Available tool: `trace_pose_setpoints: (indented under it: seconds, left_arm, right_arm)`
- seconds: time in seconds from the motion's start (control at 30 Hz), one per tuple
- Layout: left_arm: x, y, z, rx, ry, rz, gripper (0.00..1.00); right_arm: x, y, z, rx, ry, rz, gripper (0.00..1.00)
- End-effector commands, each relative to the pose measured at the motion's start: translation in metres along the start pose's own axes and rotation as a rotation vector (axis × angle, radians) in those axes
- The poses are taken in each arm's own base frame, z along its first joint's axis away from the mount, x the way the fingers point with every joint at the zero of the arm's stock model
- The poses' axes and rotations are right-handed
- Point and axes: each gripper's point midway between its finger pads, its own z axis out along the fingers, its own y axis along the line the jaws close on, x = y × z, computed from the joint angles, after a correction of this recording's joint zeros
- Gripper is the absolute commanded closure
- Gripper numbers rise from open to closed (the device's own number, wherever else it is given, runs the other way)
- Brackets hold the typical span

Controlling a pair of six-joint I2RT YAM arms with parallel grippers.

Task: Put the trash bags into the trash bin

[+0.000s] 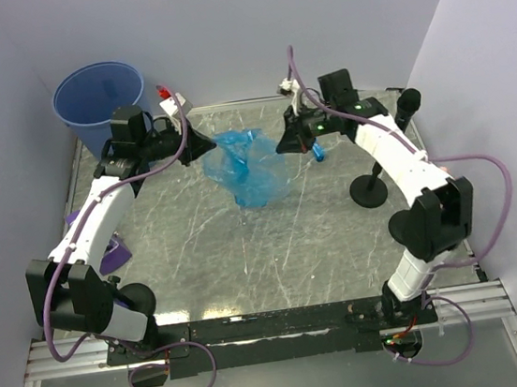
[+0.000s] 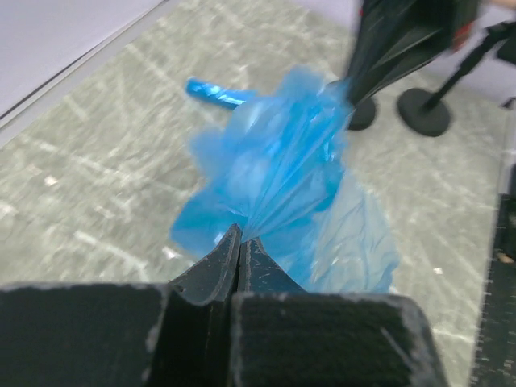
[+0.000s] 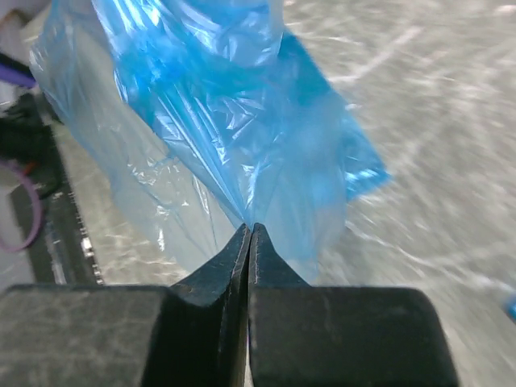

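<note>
A crumpled, see-through blue trash bag (image 1: 251, 168) hangs between my two grippers near the table's back middle. My left gripper (image 1: 204, 147) is shut on the bag's left edge; in the left wrist view its tips (image 2: 242, 234) pinch gathered film (image 2: 278, 173). From the right, my right gripper (image 1: 281, 143) is shut on the bag's other edge, and its tips (image 3: 249, 228) clamp the film (image 3: 218, 105). The trash bin (image 1: 99, 100), a round blue bucket, stands in the back left corner behind the left arm. A small rolled blue bag (image 2: 214, 92) lies on the table beyond.
A black stand with a round base (image 1: 369, 189) is by the right arm. Purple objects (image 1: 110, 254) lie at the left table edge under the left arm. A small white and red item (image 1: 172, 100) is mounted on my left gripper. Walls close in on the left, back and right.
</note>
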Motion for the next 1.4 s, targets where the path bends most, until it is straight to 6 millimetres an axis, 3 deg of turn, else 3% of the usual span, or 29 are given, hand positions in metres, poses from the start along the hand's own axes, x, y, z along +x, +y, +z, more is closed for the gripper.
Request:
trace_pose_setpoints:
  seconds: [0.0,0.3,0.57,0.93,1.37]
  left_arm:
    - [-0.011,0.018,-0.008,-0.112,0.004,0.078,0.99]
    - [-0.005,0.041,-0.008,-0.216,0.034,0.066,0.99]
    - [-0.001,0.047,-0.011,-0.262,0.040,0.065,0.99]
    - [0.006,0.055,-0.013,-0.305,0.043,0.044,0.99]
    - [0.024,0.061,-0.012,-0.343,0.081,-0.039,0.99]
  right_arm:
    - [-0.013,-0.009,-0.033,0.162,-0.040,-0.075,1.00]
    - [-0.006,-0.054,-0.067,0.463,-0.026,-0.056,1.00]
    - [-0.006,-0.086,-0.090,0.655,-0.026,-0.028,1.00]
    - [-0.019,-0.105,-0.112,0.815,-0.053,-0.025,1.00]
    - [-0.029,-0.113,-0.117,0.862,-0.074,-0.031,1.00]
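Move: The trash bag hangs bunched between the two shut grippers, each pinching its upper edge. Its middle is about 8 cm right of the left hand, 3 cm back and 10 cm below; from the right hand it is some 8 cm left, 1 cm back and 6 cm below. The blue roll lies on the table about 11 cm ahead of the right hand, 12 cm right and 25 cm below. The trash bin stands roughly 29 cm left of the left hand, 18 cm ahead and 15 cm lower. Spread the trash bag by drawing its two pinched edges apart, keeping both grippers shut. Carry the right gripper about 13 cm right and 7 cm forward, towards the blue roll, turning it clockwise as it goes; ease the left gripper forward, left and down a few centimetres with a slight counter-clockwise turn, slowing towards the finish. ##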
